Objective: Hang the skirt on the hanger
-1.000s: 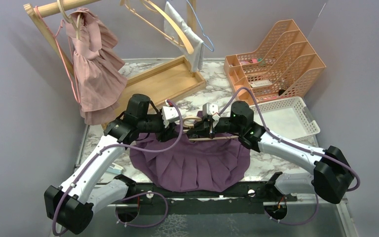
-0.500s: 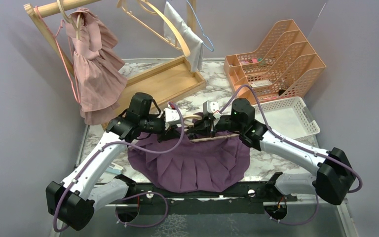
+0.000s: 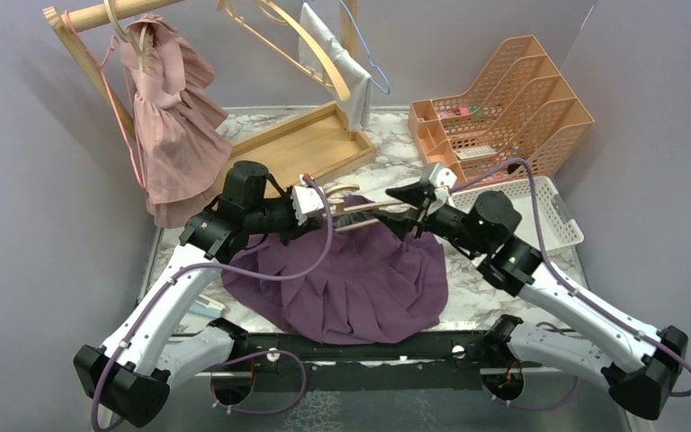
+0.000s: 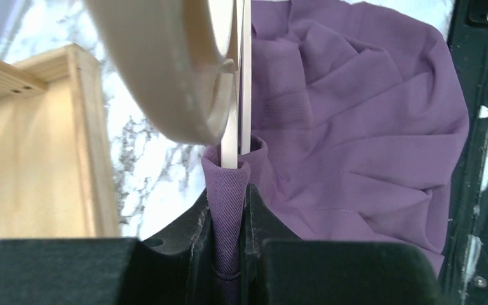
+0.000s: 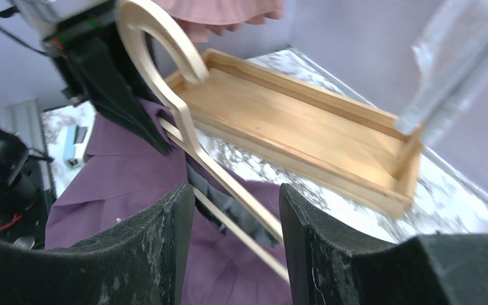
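The purple skirt (image 3: 351,279) lies spread on the marble table, its waistband lifted at the far side. A wooden hanger (image 3: 353,203) is tilted above it, its bars running into the waistband. My left gripper (image 3: 319,219) is shut on a fold of the skirt's waistband (image 4: 229,190) with the hanger's thin bar (image 4: 238,82) inside the fold. The hanger's hook (image 4: 165,63) curves just above. My right gripper (image 3: 405,210) stands open to the right of the hanger. In the right wrist view the hanger's bars (image 5: 229,184) cross beyond my right gripper (image 5: 234,190), apart from its fingers.
A wooden tray (image 3: 306,144) sits just behind the skirt. At the back left, a rack holds a pink dress (image 3: 166,117) and spare hangers (image 3: 297,36). An orange file organiser (image 3: 504,108) and a white basket (image 3: 526,211) stand at the right.
My right gripper has opened, let go of the hanger and drawn back to the right. My left gripper closed on the waistband and hanger, which now tilts up toward the right.
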`<state>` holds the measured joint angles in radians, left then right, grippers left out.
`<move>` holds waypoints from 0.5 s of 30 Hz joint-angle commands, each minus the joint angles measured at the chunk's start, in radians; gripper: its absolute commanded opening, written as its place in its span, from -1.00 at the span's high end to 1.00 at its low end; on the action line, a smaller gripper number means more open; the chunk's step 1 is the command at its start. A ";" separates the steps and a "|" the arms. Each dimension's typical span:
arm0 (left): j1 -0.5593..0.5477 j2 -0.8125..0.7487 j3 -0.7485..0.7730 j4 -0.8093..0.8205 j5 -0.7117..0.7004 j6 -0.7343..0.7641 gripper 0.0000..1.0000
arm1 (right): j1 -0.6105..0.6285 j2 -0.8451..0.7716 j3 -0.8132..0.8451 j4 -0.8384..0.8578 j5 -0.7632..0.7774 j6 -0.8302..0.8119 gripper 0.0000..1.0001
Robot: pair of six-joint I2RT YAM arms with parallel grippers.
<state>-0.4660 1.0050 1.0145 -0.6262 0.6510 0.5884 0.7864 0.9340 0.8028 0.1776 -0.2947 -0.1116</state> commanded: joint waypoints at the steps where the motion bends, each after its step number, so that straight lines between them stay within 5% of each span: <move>1: 0.004 -0.058 0.079 0.068 -0.049 0.008 1.00 | 0.008 -0.104 0.022 -0.158 0.255 0.107 -0.12; 15: 0.004 -0.063 0.202 0.226 -0.074 -0.155 1.00 | 0.008 -0.215 0.011 -0.543 0.673 0.769 -0.18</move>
<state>-0.4660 0.9493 1.1515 -0.5053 0.6052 0.4709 0.7864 0.7307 0.8165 -0.2379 0.2260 0.3805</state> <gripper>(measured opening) 0.150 0.569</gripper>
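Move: The waistband's free right end, on the purple skirt, lies roughly 9 cm to the right hand's right, about level ahead and some 16 cm below. The hanger's free end sits between that hand's open fingers, and its hook is about 12 cm left and 3 cm ahead. The white basket is some 37 cm right, 12 cm ahead and 28 cm down. From the left hand, still pinching the waistband's other end, the free end is about 27 cm right, level ahead and 9 cm lower. Still pinching the waistband's end with the hanger tucked inside, the left hand lifts it about 9 cm, its wrist turning slightly. The right hand, fingers staying open, leaves the hanger's end and sweeps some 9 cm right, rising a touch, then dipping towards the waistband's free end as the wrist turns about 30 degrees clockwise and tips down; it ends close to the cloth. ##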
